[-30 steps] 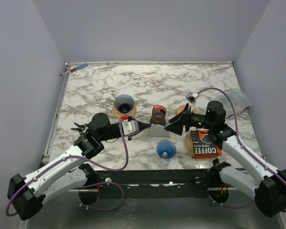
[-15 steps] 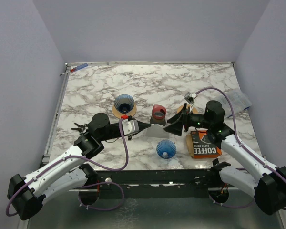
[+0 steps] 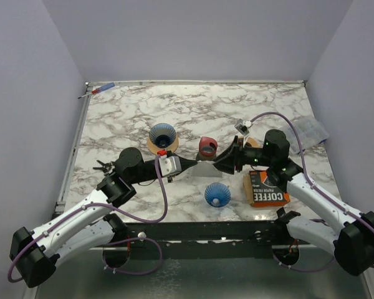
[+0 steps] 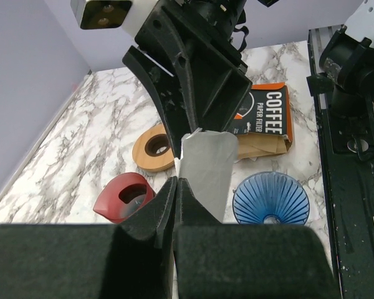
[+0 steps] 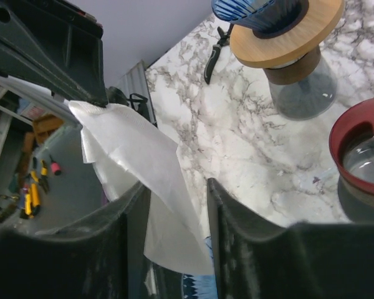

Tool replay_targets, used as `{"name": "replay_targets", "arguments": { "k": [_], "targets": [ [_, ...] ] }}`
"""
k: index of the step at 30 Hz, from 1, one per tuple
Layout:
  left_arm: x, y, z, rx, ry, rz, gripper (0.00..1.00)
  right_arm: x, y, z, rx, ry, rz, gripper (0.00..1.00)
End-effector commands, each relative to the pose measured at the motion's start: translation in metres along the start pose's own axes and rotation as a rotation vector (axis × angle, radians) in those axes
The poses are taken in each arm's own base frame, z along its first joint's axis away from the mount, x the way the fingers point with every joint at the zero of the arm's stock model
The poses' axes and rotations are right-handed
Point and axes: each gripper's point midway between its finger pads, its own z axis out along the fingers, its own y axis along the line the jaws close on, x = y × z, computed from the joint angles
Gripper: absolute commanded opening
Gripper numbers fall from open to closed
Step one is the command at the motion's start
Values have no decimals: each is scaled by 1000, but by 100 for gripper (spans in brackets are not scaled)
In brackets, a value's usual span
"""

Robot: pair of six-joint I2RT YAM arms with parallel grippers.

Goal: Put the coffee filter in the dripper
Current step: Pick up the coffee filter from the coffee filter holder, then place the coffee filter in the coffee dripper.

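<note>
The white paper coffee filter hangs in the air over the table's middle, pinched at one edge by my shut left gripper. In the top view the filter sits between both grippers. My right gripper straddles the filter's free end; its fingers stand apart with the paper between them and a gap on the right. A blue ribbed dripper lies on the marble just below. Another blue dripper sits on a wooden collar over a glass carafe at back left.
A red cup stands behind the filter. An orange coffee filter box lies front right, with a wooden ring beyond it. Pliers lie left, a screwdriver at the back left, a plastic bag at right.
My right gripper has slid left onto the filter's free end and its jaws have narrowed. The left gripper holds still with the filter.
</note>
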Motion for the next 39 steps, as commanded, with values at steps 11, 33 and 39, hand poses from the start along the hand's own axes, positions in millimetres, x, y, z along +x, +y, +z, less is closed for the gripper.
{"name": "replay_targets", "arguments": {
  "k": [11, 33, 39],
  "targets": [
    [-8, 12, -3, -83, -45, -42, 93, -27, 5, -1, 53, -61, -17, 0],
    [-1, 145, 26, -700, 159, -694, 99, -107, -20, -11, 380, -143, 26, 0],
    [14, 193, 5, -806, 186, -796, 99, -127, -22, 1, 359, -140, 34, 0]
  ]
}}
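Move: The coffee filter hangs from the shut left fingertips, its middle about 3 cm to that hand's right, 1 cm ahead and 5 cm below. From the half-closed right gripper it lies about 3 cm left, 1 cm back and 2 cm below. The red-collared carafe stands some 8 cm ahead of the right hand, 11 cm below; the loose blue cone about 4 cm back, 4 cm right, 13 cm below. The mounted dripper is some 12 cm ahead of the left hand, 12 cm left, 9 cm below. Shut the right fingers on the coffee filter while the left hand stays put, then open the left fingers wide to let go. Bring the left gripper some 16 cm forward and 5 cm up, swinging counter-clockwise about 40 degrees and tipping down; carry the filter with the right hand about 9 cm up and 8 cm forward, turning some 20 degrees clockwise. ##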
